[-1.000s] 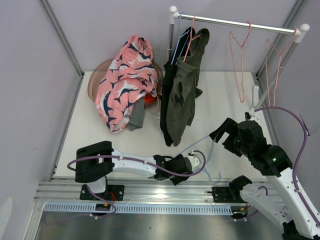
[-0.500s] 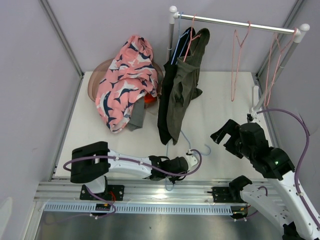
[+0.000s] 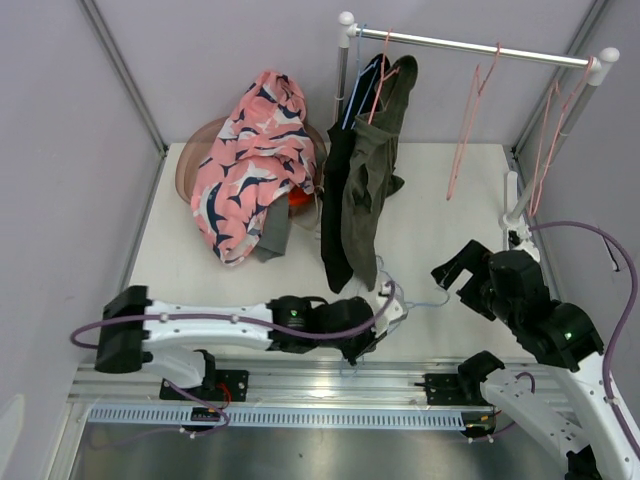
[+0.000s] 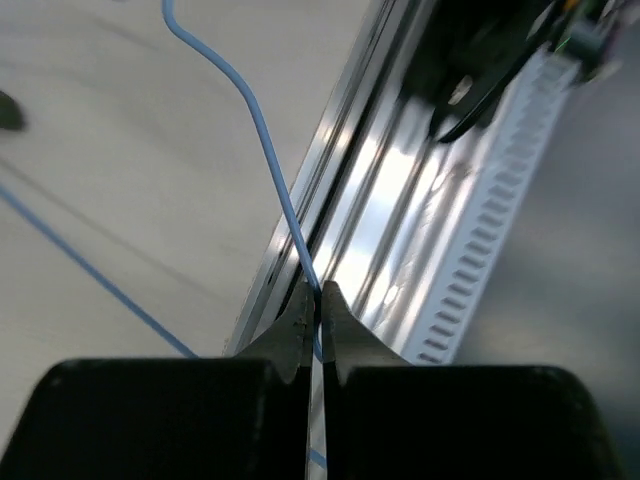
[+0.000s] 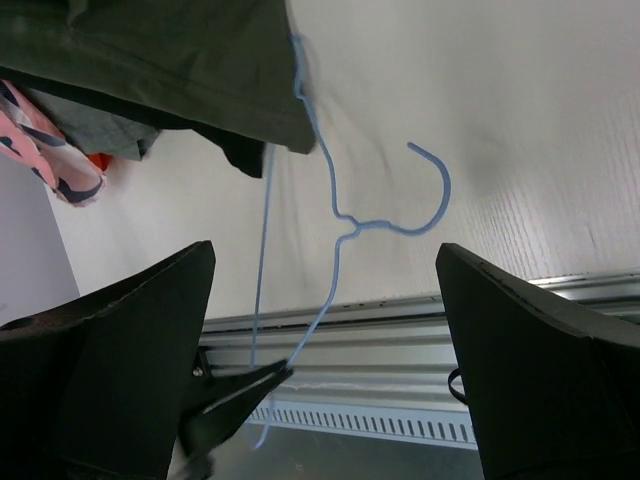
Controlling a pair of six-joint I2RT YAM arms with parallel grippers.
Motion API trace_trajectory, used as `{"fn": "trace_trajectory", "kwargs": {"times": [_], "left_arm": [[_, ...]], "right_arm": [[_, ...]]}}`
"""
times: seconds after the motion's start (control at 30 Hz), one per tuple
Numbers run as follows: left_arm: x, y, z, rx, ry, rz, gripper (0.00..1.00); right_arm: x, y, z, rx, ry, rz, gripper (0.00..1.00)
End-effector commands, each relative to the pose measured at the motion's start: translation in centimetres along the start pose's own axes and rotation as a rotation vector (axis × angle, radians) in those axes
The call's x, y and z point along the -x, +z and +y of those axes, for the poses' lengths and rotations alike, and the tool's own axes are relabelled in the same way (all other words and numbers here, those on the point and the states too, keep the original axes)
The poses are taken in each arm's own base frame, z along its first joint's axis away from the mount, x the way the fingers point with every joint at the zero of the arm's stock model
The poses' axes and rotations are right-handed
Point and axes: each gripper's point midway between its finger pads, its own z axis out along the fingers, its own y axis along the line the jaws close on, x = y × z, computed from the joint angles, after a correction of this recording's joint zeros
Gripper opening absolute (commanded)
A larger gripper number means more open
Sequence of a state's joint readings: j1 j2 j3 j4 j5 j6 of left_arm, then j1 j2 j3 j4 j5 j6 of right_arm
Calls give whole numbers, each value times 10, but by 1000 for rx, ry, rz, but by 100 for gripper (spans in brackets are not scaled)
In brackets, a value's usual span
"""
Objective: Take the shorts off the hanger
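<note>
My left gripper (image 3: 355, 352) is shut on the wire of a light blue hanger (image 3: 384, 285) at the table's near edge. In the left wrist view its jaws pinch that wire (image 4: 262, 140) over the metal rail. The right wrist view shows the hanger (image 5: 340, 225) with its hook in the air above the table and one shoulder at the hem of the olive shorts (image 5: 180, 60). Olive shorts (image 3: 368, 190) and black shorts (image 3: 335, 190) hang from the rod. Pink patterned shorts (image 3: 250, 160) lie heaped at the back left, with orange (image 3: 298, 199) and grey-green (image 3: 272, 235) cloth beneath. My right gripper (image 3: 462, 268) is open and empty.
A white rod (image 3: 470, 45) on two posts crosses the back right and carries bare pink hangers (image 3: 465, 120). A brown tub (image 3: 190, 165) holds the heap of shorts. The aluminium rail (image 3: 300, 385) runs along the near edge. Grey walls close in both sides.
My left gripper has shut on the blue hanger's wire. The left arm's shoulder swung left. The pink hangers on the rod are swinging.
</note>
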State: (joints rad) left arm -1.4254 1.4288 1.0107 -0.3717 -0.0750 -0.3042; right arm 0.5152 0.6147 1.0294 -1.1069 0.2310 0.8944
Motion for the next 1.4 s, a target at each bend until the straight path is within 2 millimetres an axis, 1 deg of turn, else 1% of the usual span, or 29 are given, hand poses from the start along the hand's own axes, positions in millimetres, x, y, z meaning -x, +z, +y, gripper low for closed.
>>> {"fn": "trace_trajectory", "kwargs": {"times": [0.0, 0.03, 0.07, 0.17, 0.2, 0.27, 0.3, 0.37, 0.4, 0.43, 0.47, 0.5, 0.53, 0.57, 0.63, 0.67, 0.7, 0.73, 0.8, 0.83, 0.87, 0.9, 0.93, 1.03, 1.07, 1.17, 1.27, 1.33, 1.37], "left_arm": [[86, -70, -26, -107, 9, -233, 0], [94, -76, -27, -114, 10, -251, 0], [117, -95, -32, -134, 10, -314, 0], [149, -115, -22, -145, -19, -409, 0], [158, -117, -7, -131, -48, -430, 0], [177, -127, 3, -146, -85, -494, 0], [187, -133, 21, -129, -112, -525, 0], [202, -142, 28, -155, -136, -574, 0], [211, -149, 40, -144, -152, -603, 0], [219, -154, 43, -145, -152, -620, 0], [221, -153, 47, -131, -152, -618, 0], [230, -162, 51, -119, -147, -642, 0], [235, -162, 55, -105, -144, -647, 0], [238, -163, 56, -97, -136, -646, 0], [238, -157, 63, -74, -134, -634, 0], [234, -149, 66, -64, -139, -617, 0], [233, -145, 69, -53, -144, -611, 0], [231, -143, 71, -50, -151, -609, 0], [222, -130, 75, -44, -161, -586, 0], [218, -126, 75, -46, -168, -578, 0], [218, -125, 75, -49, -168, -584, 0], [210, -119, 74, -57, -171, -565, 0], [209, -118, 73, -66, -169, -565, 0], [204, -115, 75, -57, -188, -564, 0], [204, -117, 78, -40, -191, -573, 0], [212, -136, 91, 41, -190, -618, 0], [231, -166, 95, 89, -163, -683, 0], [242, -189, 102, 143, -149, -725, 0], [250, -204, 107, 177, -152, -761, 0]], "right_arm": [[24, -17, 5, 8, 27, -92, 99], [26, -18, 6, 9, 29, -99, 99], [29, -19, 5, 4, 31, -113, 99], [40, -27, 4, -5, 45, -158, 99], [43, -29, 4, -7, 48, -171, 99], [52, -39, 3, -5, 63, -213, 100], [55, -41, 2, -6, 70, -227, 99], [62, -49, 1, -7, 77, -258, 99], [64, -52, 0, -9, 83, -268, 99], [65, -54, -3, -15, 84, -273, 99], [69, -58, -4, -20, 88, -294, 99], [72, -62, -7, -24, 100, -309, 99], [73, -66, -10, -27, 106, -319, 99], [79, -73, -13, -30, 119, -355, 99], [94, -96, -10, 47, 160, -436, 99], [100, -105, -8, 77, 171, -471, 99], [105, -120, -8, 132, 190, -510, 99], [114, -131, -1, 189, 191, -557, 99], [117, -144, 10, 295, 176, -589, 100], [126, -164, 21, 401, 199, -646, 99], [124, -172, 33, 484, 139, -653, 100], [121, -172, 39, 531, 118, -656, 99], [125, -185, 46, 597, 121, -691, 99], [122, -186, 59, 647, 82, -674, 99], [122, -185, 60, 651, 80, -669, 100], [118, -178, 63, 655, 81, -651, 99], [115, -172, 59, 639, 85, -640, 99], [113, -169, 55, 624, 90, -636, 100], [112, -169, 53, 623, 91, -638, 99]]}}
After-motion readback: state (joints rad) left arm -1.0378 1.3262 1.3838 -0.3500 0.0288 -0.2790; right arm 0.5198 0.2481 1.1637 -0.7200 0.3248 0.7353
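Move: The left gripper already grips the blue hanger by one shoulder. The free stretch of the rail lies about 44 cm ahead of this gripper, 18 cm to its right and 43 cm higher. The green shorts hang some 38 cm ahead, 4 cm right and 15 cm above it, the nearer empty pink hanger roughly 42 cm ahead, 27 cm right and 32 cm above. From the open right gripper, the blue hanger is about 3 cm ahead, 12 cm left and 13 cm below. Lift the left gripper fast with the blue hanger, some 20 cm nearly straight up, then carry it about 15 cm forward towards the rail, keeping the fingers shut and tipping them nearly 30 degrees up until they point almost level to the right. Meanwhile, raise the empty right gripper about 19 cm, easing back and right, and tip its fingers up by some 45 degrees, still wide open. ##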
